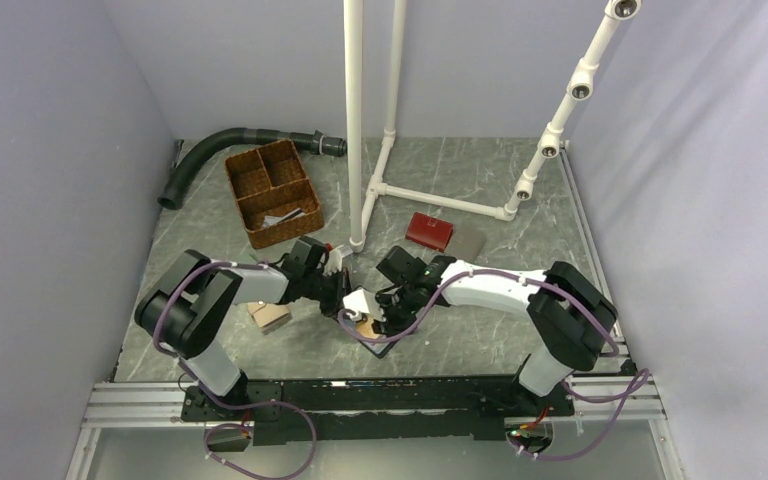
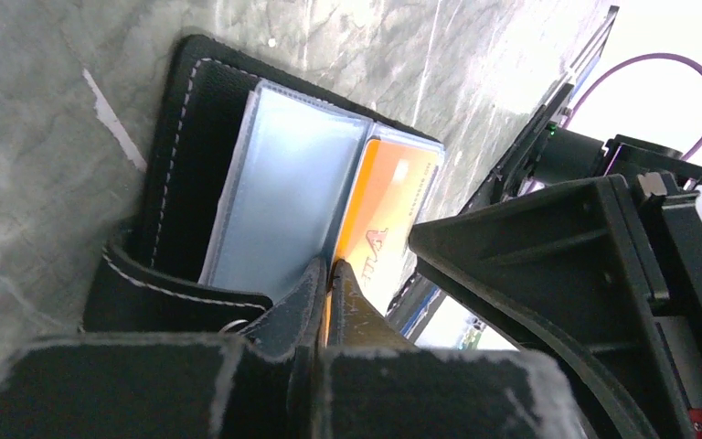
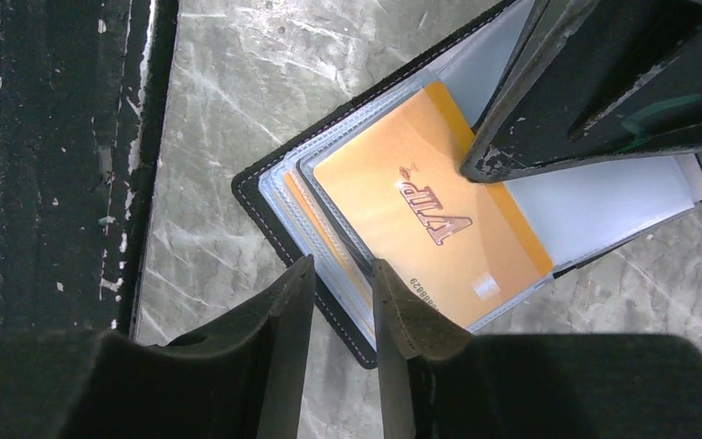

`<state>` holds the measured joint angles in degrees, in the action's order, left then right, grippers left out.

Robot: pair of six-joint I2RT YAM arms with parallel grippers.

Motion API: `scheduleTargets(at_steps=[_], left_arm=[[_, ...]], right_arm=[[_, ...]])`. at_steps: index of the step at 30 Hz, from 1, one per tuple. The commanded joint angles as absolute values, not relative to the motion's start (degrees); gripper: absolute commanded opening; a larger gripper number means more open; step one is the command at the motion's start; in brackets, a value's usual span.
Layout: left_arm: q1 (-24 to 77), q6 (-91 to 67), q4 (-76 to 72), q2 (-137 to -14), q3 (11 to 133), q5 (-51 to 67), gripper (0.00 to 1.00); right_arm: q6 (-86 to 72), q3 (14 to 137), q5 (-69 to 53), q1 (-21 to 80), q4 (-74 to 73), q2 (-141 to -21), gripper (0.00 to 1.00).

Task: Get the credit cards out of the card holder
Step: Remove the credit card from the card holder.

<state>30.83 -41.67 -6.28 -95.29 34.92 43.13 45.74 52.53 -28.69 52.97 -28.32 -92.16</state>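
The card holder [image 3: 265,197] lies open on the table, black-edged with clear sleeves and a light blue panel [image 2: 283,197]. An orange-yellow credit card [image 3: 420,219] marked VIP lies on its open sleeves. My left gripper [image 2: 331,265] is shut on that card's edge, and a thin orange strip shows between its fingers. My right gripper [image 3: 343,267] stands open just over the holder's near edge, with nothing pinched between the tips. From above, both grippers meet over the holder [image 1: 378,340] in front of the arm bases.
A wicker basket [image 1: 272,192] and a black hose [image 1: 230,145] sit at the back left. A white pipe frame [image 1: 380,185] rises at the back centre. A red wallet [image 1: 428,231] and a grey one [image 1: 468,240] lie behind the right arm, a beige one [image 1: 270,317] under the left arm.
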Motion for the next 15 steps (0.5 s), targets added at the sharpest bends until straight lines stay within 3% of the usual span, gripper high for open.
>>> scheduleTargets(at_steps=[1, 10, 15], left_arm=[[31.4, -42.7, -4.5, -90.7, 33.7, 41.4, 0.0], [31.2, -46.5, -8.1, -82.8, 28.2, 35.6, 0.0], [31.8, -44.6, -8.7, -78.0, 27.2, 33.5, 0.0]], right_arm=[[46.8, 50.9, -21.0, 50.3, -23.5, -94.6, 0.36], [42.6, 52.8, -31.2, 42.4, -28.0, -92.6, 0.43], [36.3, 54.6, -45.6, 35.5, -30.2, -93.4, 0.61]])
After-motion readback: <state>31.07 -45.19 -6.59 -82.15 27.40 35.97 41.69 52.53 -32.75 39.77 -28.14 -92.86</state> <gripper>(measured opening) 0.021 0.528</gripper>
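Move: Your left gripper is already shut on the inner long edge of the orange credit card; the card's middle lies about 2 cm back and 2 cm right of that hand, 1 cm lower. The blue sleeve is some 2 cm ahead and 2 cm left of the hand, the beige wallet about 19 cm left and level with it. From the right hand, at the card's outer edge, the card's middle is 3 cm ahead, 2 cm left, 1 cm down. Sweep the right gripper off the outer edge of the sleeves, about 6 cm forward and to the right, opening its fingers further and turning it some 15 degrees clockwise. Meanwhile keep the left fingers pinched on the orange card's edge and draw it left and up, about 2.5 cm in all, towards the beige wallet. ##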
